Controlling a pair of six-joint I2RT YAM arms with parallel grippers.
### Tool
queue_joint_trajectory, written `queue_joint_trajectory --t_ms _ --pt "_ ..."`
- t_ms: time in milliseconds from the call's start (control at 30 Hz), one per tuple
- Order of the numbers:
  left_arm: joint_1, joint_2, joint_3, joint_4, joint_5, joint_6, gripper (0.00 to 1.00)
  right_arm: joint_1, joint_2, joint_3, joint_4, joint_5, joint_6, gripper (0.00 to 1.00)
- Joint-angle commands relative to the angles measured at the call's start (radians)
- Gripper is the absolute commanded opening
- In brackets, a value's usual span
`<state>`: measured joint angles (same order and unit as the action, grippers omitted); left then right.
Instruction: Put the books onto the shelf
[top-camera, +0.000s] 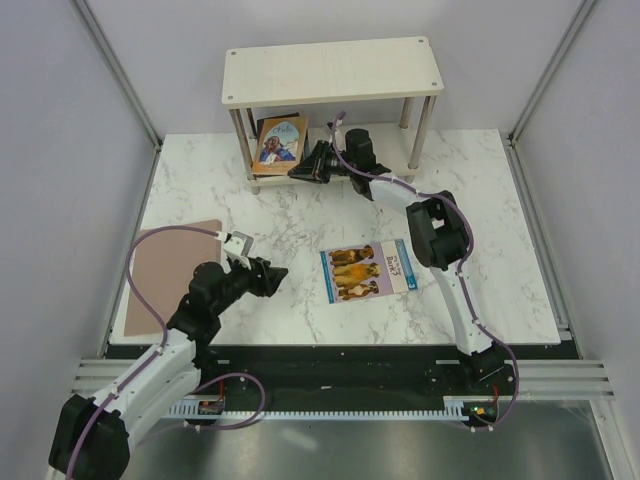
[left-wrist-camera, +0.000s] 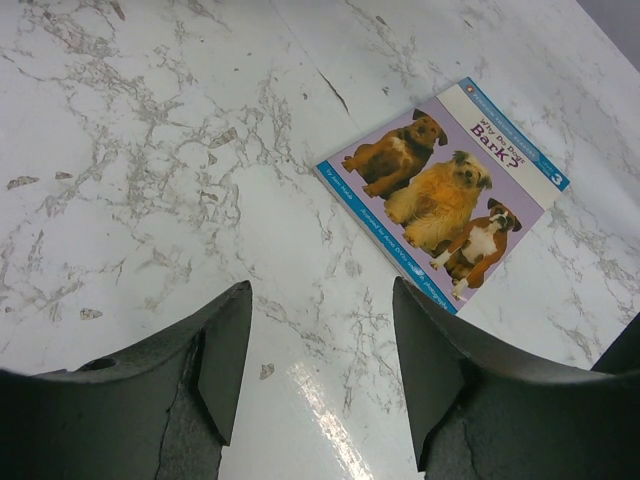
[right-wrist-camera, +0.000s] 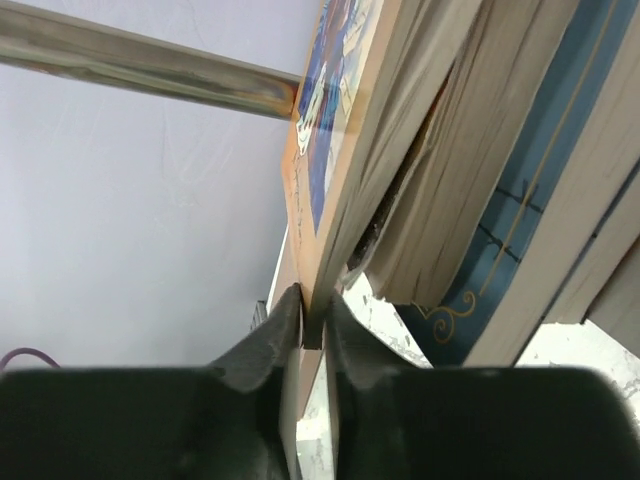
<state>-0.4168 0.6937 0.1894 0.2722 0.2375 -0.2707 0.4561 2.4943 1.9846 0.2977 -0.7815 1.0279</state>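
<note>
The shelf (top-camera: 330, 70) stands at the back of the marble table. On its lower tier the tan book with a portrait (top-camera: 280, 142) lies flat, and several more books (right-wrist-camera: 520, 200) lie stacked beneath it. My right gripper (top-camera: 312, 166) reaches in from the right. In the right wrist view the right gripper (right-wrist-camera: 312, 300) has its jaws pressed on the tan book's (right-wrist-camera: 340, 150) lower edge. The pale blue book with three dogs (top-camera: 367, 270) lies flat mid-table. My left gripper (top-camera: 272, 278) hovers open to its left. In the left wrist view the left gripper (left-wrist-camera: 320, 300) holds nothing, with the dog book (left-wrist-camera: 440, 190) ahead to the right.
A flat pinkish-brown sheet (top-camera: 170, 272) lies at the table's left edge beside the left arm. A silver shelf post (right-wrist-camera: 150, 60) runs across behind the tan book. Grey walls enclose the table on three sides.
</note>
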Motion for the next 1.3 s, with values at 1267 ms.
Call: queue_joint_trajectory --t_ms 1267 --pt "-0.016 0.029 0.004 0.051 0.006 0.041 0.63 -0.048 0.121 0.355 -0.201 -0.183 -0.072 0.0"
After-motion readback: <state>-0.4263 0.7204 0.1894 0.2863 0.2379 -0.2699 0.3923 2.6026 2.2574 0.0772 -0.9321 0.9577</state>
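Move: Right at the fingers is the lower right part of the Othello book on the shelf; its middle lies about 4 cm left of the right hand, 3 cm ahead and 6 cm above. The books already shelved stand behind it, some 8 cm ahead and 4 cm left of the hand, and the left front post is about 10 cm left, level with the hand and roughly 5 cm up. From the left hand the Othello book lies about 28 cm ahead, neither left nor right, 5 cm higher. Closing the rest of the way on the Othello book's right edge, the right hand pauses, then lifts almost 4 cm. Keeping its pinch, it carries the book right and forward, away from the left front post, about 2 cm each way, and sinks again to end roughly 1 cm above where it began, turning only some 5 degrees counter-clockwise. ##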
